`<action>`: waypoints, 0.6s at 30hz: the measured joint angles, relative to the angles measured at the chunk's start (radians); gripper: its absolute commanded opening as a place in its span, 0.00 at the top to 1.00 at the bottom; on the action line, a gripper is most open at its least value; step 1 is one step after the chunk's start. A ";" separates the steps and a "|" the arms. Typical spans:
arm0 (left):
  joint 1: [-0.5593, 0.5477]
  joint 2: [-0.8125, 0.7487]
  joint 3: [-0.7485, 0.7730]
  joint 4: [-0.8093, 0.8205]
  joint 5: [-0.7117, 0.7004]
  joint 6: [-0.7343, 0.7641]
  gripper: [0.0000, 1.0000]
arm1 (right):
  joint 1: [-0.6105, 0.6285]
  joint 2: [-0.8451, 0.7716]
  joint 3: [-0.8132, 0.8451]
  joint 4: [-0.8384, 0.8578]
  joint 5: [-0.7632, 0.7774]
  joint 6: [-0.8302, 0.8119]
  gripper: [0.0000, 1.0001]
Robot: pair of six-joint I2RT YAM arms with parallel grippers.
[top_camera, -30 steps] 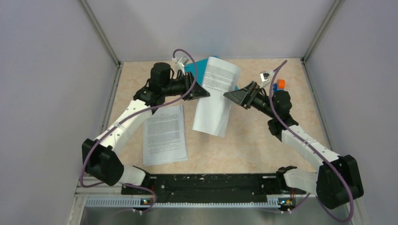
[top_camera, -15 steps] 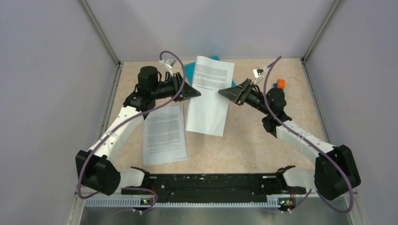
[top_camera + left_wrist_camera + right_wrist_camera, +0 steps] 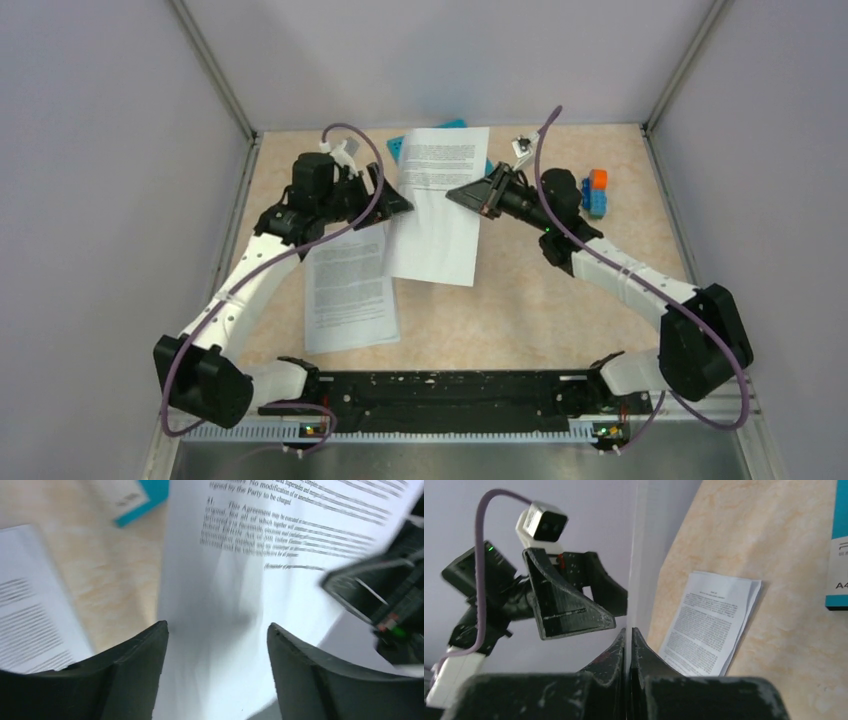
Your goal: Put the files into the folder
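One of the files, a printed white sheet, hangs upright above the table's middle. My right gripper is shut on its right edge. My left gripper stands open at the sheet's left side; the paper shows between its spread fingers without being pinched. Behind the held sheet lies the teal folder, mostly hidden. More files lie flat on the table, front left.
An orange-and-blue toy block stack stands at the back right, beside the right arm. Grey walls close in the back and both sides of the beige table. A black rail runs along the near edge.
My left gripper has opened and let go of the sheet. My right gripper has closed on the sheet's right edge. Both grippers and the sheet have shifted left.
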 measured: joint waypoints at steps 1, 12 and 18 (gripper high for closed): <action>0.001 -0.015 0.004 -0.046 -0.076 0.019 0.13 | 0.008 0.016 0.023 -0.024 0.015 -0.013 1.00; 0.037 -0.253 0.181 -0.378 -0.947 0.195 0.04 | 0.278 0.592 0.747 -0.361 0.145 -0.120 1.00; 0.070 -0.279 0.293 -0.424 -1.080 0.245 0.02 | 0.402 0.890 1.131 -0.462 0.097 -0.093 1.00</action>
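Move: The file hangs in the shut right fingers, its middle about 4 cm to their left and level fore and aft; from the left hand that middle lies some 8 cm to the right. The paper stack lies roughly 25 cm to the right hand's left, 10 cm back and 26 cm below. The folder is about 23 cm ahead of the right hand, straight out and equally low. From the left hand the stack is some 13 cm left, 10 cm back and 24 cm below. The file, kept pinched at its right-hand side, is swept about 27 cm to the left by the right hand, out to above the stack, sinking slightly and turning a little counter-clockwise. The left hand, its fingers already parted at the file's left edge, opens fully and clears the way leftward, then also climbs, swinging counter-clockwise by some 55 degrees and rolling its left side up. ##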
